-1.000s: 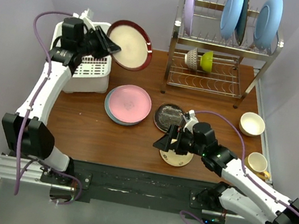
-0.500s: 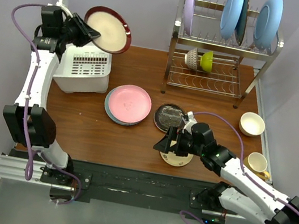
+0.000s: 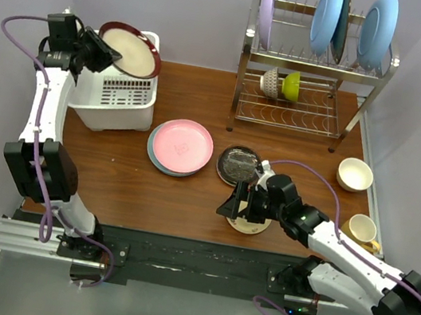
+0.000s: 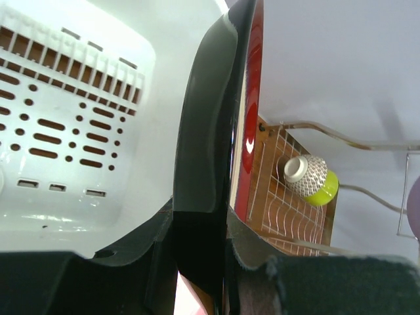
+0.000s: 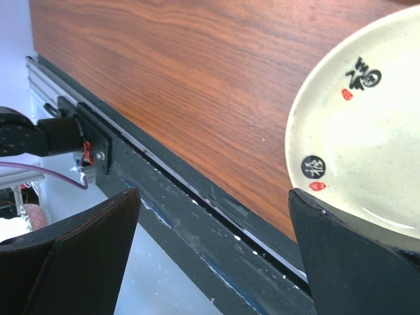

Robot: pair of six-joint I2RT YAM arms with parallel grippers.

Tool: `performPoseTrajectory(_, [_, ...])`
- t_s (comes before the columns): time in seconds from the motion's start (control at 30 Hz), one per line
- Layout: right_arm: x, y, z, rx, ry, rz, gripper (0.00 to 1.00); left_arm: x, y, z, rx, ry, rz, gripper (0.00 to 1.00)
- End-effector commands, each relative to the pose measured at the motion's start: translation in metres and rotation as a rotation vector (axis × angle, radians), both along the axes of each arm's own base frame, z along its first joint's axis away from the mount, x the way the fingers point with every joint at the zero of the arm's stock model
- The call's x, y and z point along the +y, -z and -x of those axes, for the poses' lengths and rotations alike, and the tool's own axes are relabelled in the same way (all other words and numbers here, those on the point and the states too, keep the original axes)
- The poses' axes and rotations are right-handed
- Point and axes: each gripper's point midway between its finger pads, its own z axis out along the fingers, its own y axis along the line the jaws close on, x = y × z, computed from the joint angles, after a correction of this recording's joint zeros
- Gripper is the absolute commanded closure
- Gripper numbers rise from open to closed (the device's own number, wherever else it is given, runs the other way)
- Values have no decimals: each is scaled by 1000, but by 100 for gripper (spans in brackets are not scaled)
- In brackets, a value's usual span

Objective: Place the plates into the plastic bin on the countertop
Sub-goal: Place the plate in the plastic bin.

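My left gripper [image 3: 97,50] is shut on the rim of the cream plate with maroon rim [image 3: 131,50] and holds it tilted over the open top of the white plastic bin [image 3: 119,102]. In the left wrist view the plate's red edge [image 4: 252,118] stands beside the bin's slotted wall [image 4: 72,125]. The pink plate [image 3: 183,145] lies on a blue-edged plate on the countertop [image 3: 125,184]. The dark glass plate [image 3: 237,164] lies to its right. My right gripper [image 3: 236,207] is open over the small yellowish plate [image 3: 249,224], seen in the right wrist view [image 5: 367,151].
A two-tier steel wire rack [image 3: 314,70] at the back right holds lilac and light-blue plates, a green bowl and a white patterned bowl [image 3: 281,84]. A cream bowl [image 3: 355,174] and a mug [image 3: 362,230] stand at the right. The table's front edge [image 5: 197,197] lies just below the small plate.
My left arm has swung left and back, carrying the maroon-rimmed plate from right of the bin to over its opening. The right gripper has hardly moved.
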Motion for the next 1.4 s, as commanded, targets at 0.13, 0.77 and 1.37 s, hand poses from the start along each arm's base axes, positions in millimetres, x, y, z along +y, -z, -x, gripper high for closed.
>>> performPoseTrajectory(0.13, [1, 7, 6, 0, -35, -4, 1, 30, -26, -6, -159, -69, -35, 100])
performPoseTrajectory(0.77, [1, 13, 5, 10, -39, 11, 1, 45, 47, -32, -35, -48, -15, 100])
performPoseTrajectory(1.37, [4, 17, 4, 21, -47, 18, 1, 49, 112, -47, 103, 14, -9, 100])
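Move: The left hand grips the edge of the maroon-rimmed plate over the near part of the plastic bin. The bin's middle lies about 8 cm ahead of that hand, level sideways and some 20 cm below. The pink plate is about 9 cm back, 26 cm right and 28 cm down; the black plate is about 13 cm back and 48 cm right, as low. From the right hand, the bin is roughly 40 cm ahead and 48 cm left, at about its own height. The left hand carries the maroon-rimmed plate down into the bin, sinking about 17 cm and easing some 4 cm to its left during the first half of the descent. Its wrist tips the fingers some 15 degrees further downward and they keep their pinch on the plate's edge throughout, while the open right hand sinks about 2 cm near the small cream plate. ##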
